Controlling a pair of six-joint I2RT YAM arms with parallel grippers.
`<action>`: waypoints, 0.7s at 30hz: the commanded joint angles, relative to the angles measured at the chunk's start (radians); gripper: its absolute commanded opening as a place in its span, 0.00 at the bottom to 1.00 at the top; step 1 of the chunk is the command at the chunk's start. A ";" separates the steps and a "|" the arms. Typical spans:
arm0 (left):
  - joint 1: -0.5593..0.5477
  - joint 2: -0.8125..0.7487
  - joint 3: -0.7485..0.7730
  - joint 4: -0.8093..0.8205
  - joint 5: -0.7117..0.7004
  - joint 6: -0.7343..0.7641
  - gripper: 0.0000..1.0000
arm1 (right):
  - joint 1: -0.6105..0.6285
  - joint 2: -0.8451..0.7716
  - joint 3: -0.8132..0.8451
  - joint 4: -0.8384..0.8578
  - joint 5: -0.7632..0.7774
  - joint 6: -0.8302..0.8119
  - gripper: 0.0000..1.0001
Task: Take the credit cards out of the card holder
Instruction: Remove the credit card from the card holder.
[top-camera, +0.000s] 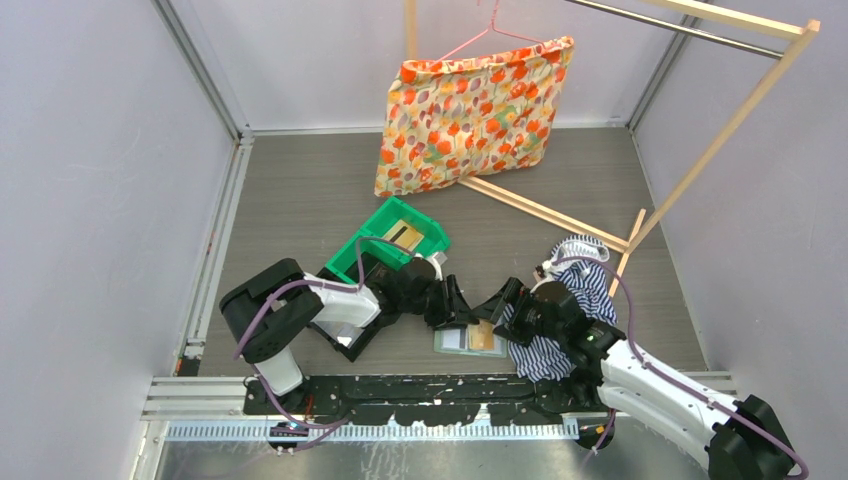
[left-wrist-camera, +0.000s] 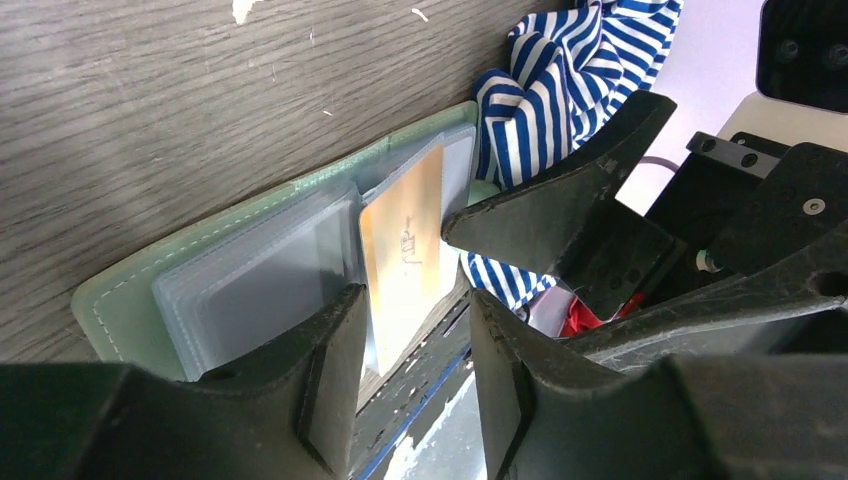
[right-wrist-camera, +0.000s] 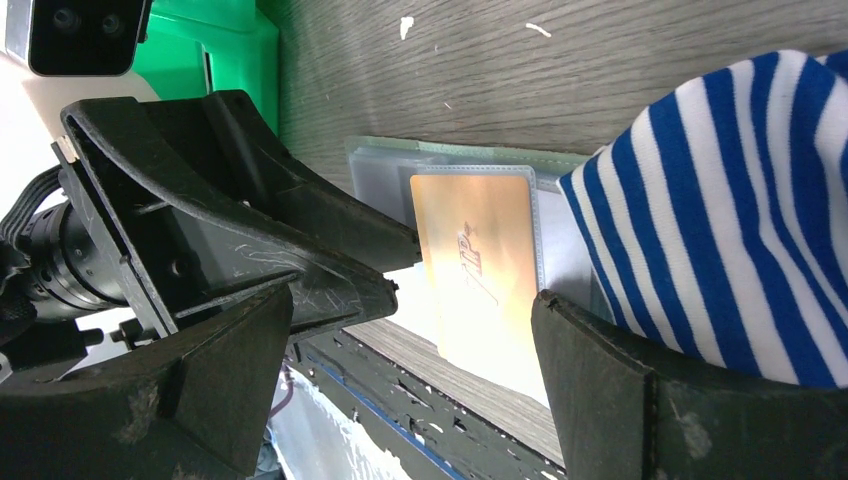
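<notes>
The card holder (top-camera: 440, 345) lies open on the table near the front edge, its sage-green rim (left-wrist-camera: 125, 300) framing clear sleeves. A tan-gold credit card (left-wrist-camera: 405, 250) sticks partway out of a sleeve toward the table edge, and a greyish-white card (top-camera: 452, 341) sits beside it. My left gripper (left-wrist-camera: 415, 350) is half open just over the tan card's free end, which lies close to the left finger (left-wrist-camera: 330, 370); I cannot tell if they touch. My right gripper (right-wrist-camera: 410, 340) faces it from the other side, wide open, with the tan card (right-wrist-camera: 480, 270) showing between its fingers.
A blue-and-white striped cloth (top-camera: 570, 300) lies bunched against the holder's right side, under the right arm. A bright green bin (top-camera: 395, 240) stands behind the left gripper. A floral bag (top-camera: 470, 110) hangs from a wooden rack (top-camera: 560, 210) at the back.
</notes>
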 joint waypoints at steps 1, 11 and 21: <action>0.000 -0.008 -0.025 0.084 -0.008 -0.015 0.43 | 0.006 0.025 -0.029 0.018 0.000 0.003 0.93; 0.000 -0.007 -0.041 0.109 -0.009 -0.016 0.32 | 0.007 0.067 -0.052 0.084 -0.019 0.024 0.93; 0.000 0.025 -0.059 0.209 0.011 -0.059 0.21 | 0.007 0.070 -0.060 0.104 -0.026 0.034 0.93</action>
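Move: The orange credit card, tilted up in its clear sleeve, has its middle about 2 cm back and 2 cm right of the left hand, some 2 cm below; from the right hand it lies about 1 cm back, level sideways and 2 cm below. The open card holder is centred about 3 cm behind the left hand, straight below, while the green box sits some 15 cm ahead and 16 cm left. The striped cloth is about 13 cm right and 1 cm ahead of the right hand. The tilted-up credit card is what the left fingers narrow around, closing to about half their starting gap at its near-left edge while the hand settles roughly half a centimetre down and as much left. The right hand, fingers still wide open, edges about 1 cm left and slightly forward, one fingertip staying at the card's right edge. ##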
